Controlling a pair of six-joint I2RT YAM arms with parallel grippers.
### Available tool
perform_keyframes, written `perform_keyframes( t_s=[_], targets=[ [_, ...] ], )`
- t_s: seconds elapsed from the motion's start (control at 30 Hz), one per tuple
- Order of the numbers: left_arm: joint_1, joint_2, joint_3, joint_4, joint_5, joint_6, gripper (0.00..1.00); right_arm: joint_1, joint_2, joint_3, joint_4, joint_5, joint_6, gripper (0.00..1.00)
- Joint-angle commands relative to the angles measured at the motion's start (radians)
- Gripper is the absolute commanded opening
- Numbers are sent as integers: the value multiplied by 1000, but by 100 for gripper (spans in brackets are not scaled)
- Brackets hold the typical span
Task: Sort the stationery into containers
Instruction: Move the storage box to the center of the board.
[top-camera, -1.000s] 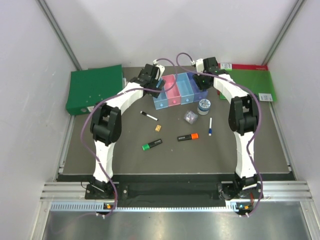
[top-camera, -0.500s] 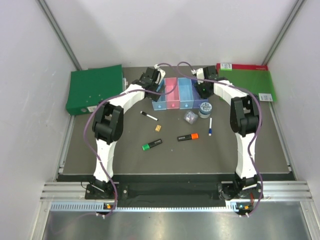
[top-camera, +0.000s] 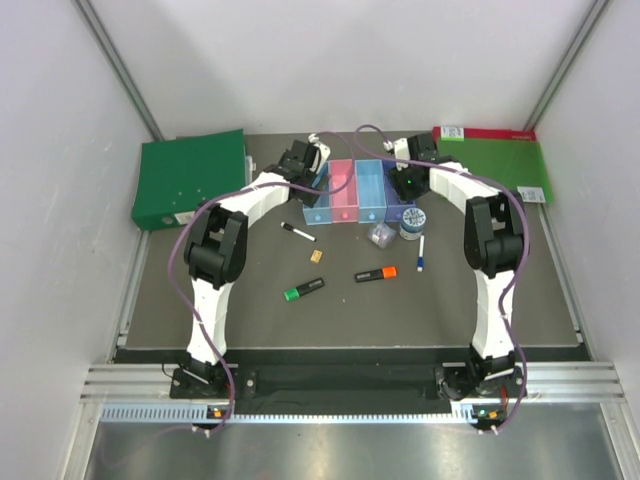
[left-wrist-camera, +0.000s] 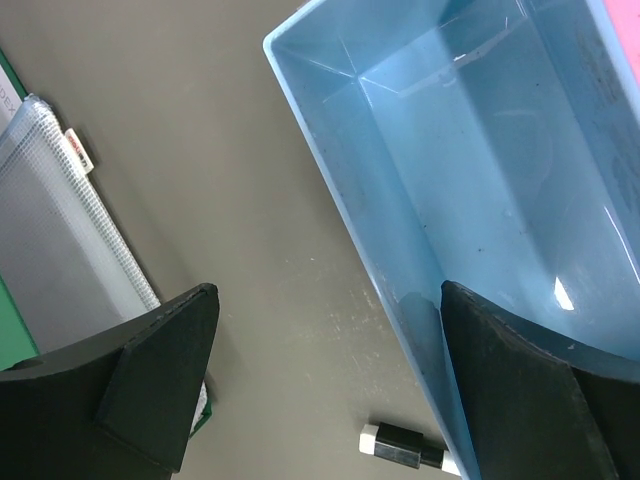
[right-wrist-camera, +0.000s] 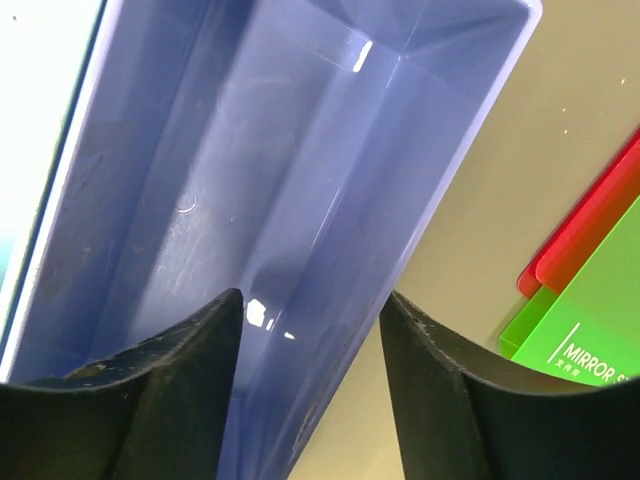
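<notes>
The containers (top-camera: 358, 192) are a joined row of light blue, pink, light blue and purple-blue trays at the back centre. My left gripper (top-camera: 304, 172) stands open astride the outer wall of the left light blue tray (left-wrist-camera: 470, 170), one finger inside and one over the table. My right gripper (top-camera: 405, 182) is open astride the outer wall of the purple-blue tray (right-wrist-camera: 270, 170), touching nothing I can see. The stationery lies in front: black-white marker (top-camera: 298, 233), tan block (top-camera: 316, 257), green-cap highlighter (top-camera: 303, 290), orange-cap highlighter (top-camera: 375, 274), clear clip box (top-camera: 379, 234), round tin (top-camera: 411, 219), blue-white pen (top-camera: 421, 253).
A large green folder (top-camera: 190, 178) lies at the back left, with its clear pocket (left-wrist-camera: 60, 230) close to my left fingers. A green red-edged board (top-camera: 505, 165) lies at the back right, just beyond the purple-blue tray. White walls close in both sides.
The tray row has swung from slanted to nearly level, its right end coming nearer with my right gripper. The tin has shifted slightly nearer. My left gripper moved a little lower.
</notes>
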Motion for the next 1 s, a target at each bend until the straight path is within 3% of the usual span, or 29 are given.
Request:
perform_keyframes(
  t_s=[0.0, 0.2, 0.5, 0.67, 0.73, 0.97],
  targets=[
    [-3, -83, -14, 33, -7, 1, 97, 27, -62, 62, -14, 1, -15, 61],
    [-3, -103, 6, 32, -13, 4, 98, 32, -88, 105, -31, 7, -27, 70],
    [-3, -175, 49, 0, -10, 21, 99, 39, -197, 105, -95, 15, -32, 75],
    [-5, -264, 34, -43, -16, 62, 99, 39, -323, 46, -156, 7, -64, 86],
    [-3, -307, -13, -49, -25, 75, 99, 39, -364, -3, -182, -13, -76, 99],
    [-3, -594, -282, -55, 2, 139, 99, 39, -555, -244, -213, -41, -91, 100]
  ],
)
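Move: The storage box already sits upright between the hands, its middle about 14 cm right of the left hand and 2 cm farther out, and about 12 cm left of the right hand, also 2 cm out; both hands are at rim height with an end wall between their fingers. The small black marker lies 11 cm back from the left hand. The blue-lidded jar stands about 8 cm straight back from the right hand, the clear pin box 10 cm back and 6 cm left. The storage box is left standing as both hands draw their fingers up off its end walls and climb about 14 cm. Mostly upright at first, both then swing back towards the base late in the rise, the right by about 7 cm, the left by 5 cm and also slightly left. The right fingers open from half to full, the left stay wide open; both wrists tip fingers-up some 10 degrees. ##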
